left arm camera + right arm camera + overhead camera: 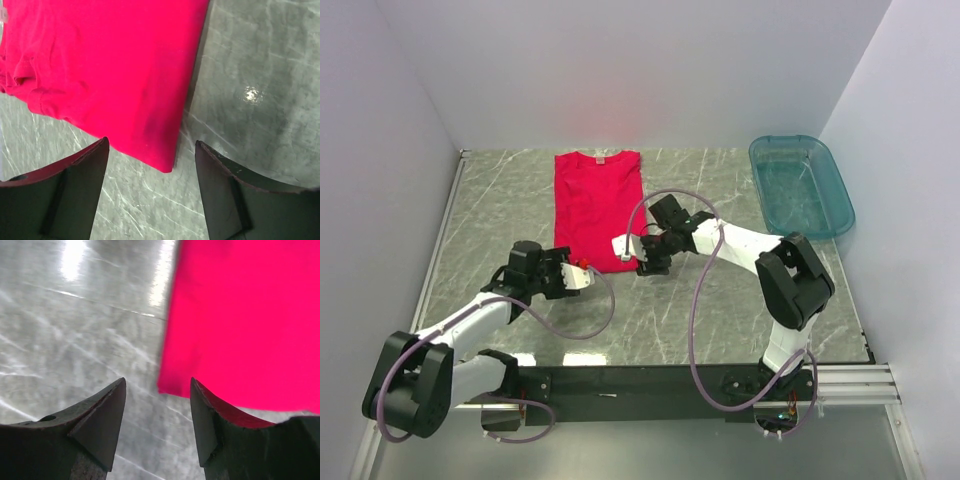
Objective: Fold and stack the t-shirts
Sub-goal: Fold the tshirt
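Note:
One red t-shirt (597,208) lies flat on the marble table, folded into a long narrow strip, with its neck towards the back wall. My left gripper (583,272) hovers open at the strip's near left corner. In the left wrist view the shirt (100,65) ends in a corner just ahead of the gap in the left gripper (152,145), and nothing is held. My right gripper (642,256) is open at the near right corner. In the right wrist view the shirt (250,315) has its corner between the tips of the right gripper (157,382), and nothing is gripped.
A teal see-through tub (800,185) stands at the back right of the table, with nothing seen inside. White walls close in the left, back and right sides. A metal rail (720,380) with the arm bases runs along the near edge.

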Robot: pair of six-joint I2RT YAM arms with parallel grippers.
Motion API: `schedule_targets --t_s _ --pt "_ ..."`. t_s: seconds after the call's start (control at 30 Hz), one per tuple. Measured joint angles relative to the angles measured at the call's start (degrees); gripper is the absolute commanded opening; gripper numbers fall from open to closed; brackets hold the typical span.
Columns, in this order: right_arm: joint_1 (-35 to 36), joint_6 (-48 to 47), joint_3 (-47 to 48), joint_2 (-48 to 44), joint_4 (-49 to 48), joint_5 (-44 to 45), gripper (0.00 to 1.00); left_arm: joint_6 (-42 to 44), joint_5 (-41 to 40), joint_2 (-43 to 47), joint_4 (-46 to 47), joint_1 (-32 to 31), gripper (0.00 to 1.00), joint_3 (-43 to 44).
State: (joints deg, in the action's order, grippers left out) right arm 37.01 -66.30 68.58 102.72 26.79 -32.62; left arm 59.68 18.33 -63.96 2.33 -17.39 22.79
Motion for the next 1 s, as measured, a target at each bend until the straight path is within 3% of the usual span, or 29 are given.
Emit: schedule_targets --t_s 0.27,0.4,0.57,0.7,1.0 --pt "-0.63 0.68 0.81 0.61 -2.62 0.72 0.60 2.47 -0.87 -6.40 0.33 -0.87 0.60 0.96" --pt "-0.63 0.63 0.81 0.63 -2.82 0.70 0.58 2.64 -2.25 -6.67 1.97 -0.85 0.43 0.15" --pt "-0.39 -0.04 0.81 0.81 -2.82 1.33 0.58 3.65 -4.90 -6.86 3.69 -0.83 0.32 -1.27" --pt "0.74 -0.68 0.85 2.10 -2.78 3.30 0.57 4.13 -6.05 -7.61 4.66 -0.81 0.16 -1.27" --pt "3.45 -0.79 1.46 4.42 -1.77 8.20 0.56 4.37 -6.32 -7.87 6.47 -0.81 0.06 -1.86"
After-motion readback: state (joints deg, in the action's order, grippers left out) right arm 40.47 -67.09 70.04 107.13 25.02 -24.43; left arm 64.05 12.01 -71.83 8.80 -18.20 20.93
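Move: The left hand hovers open over the folded t-shirt's near-left corner, which is about 3 cm below, 1 cm ahead and 2 cm to the left. The near-right corner is some 17 cm to this hand's right, 1 cm ahead. For the right hand, that near-right corner lies about 1 cm ahead, 1 cm left and 3 cm below, and the collar about 26 cm ahead and 9 cm left. The left fingers close almost fully on the t-shirt's near-left corner, pinching it after the hand has sunk about 3 cm, and the hand shifts a little left as they shut, rolling some 10 degrees, its left side rising. The right hand edges forward, pauses, then goes down about 3 cm over the near-right corner, easing slightly back, its fingers staying half open; contact there can't be seen. ##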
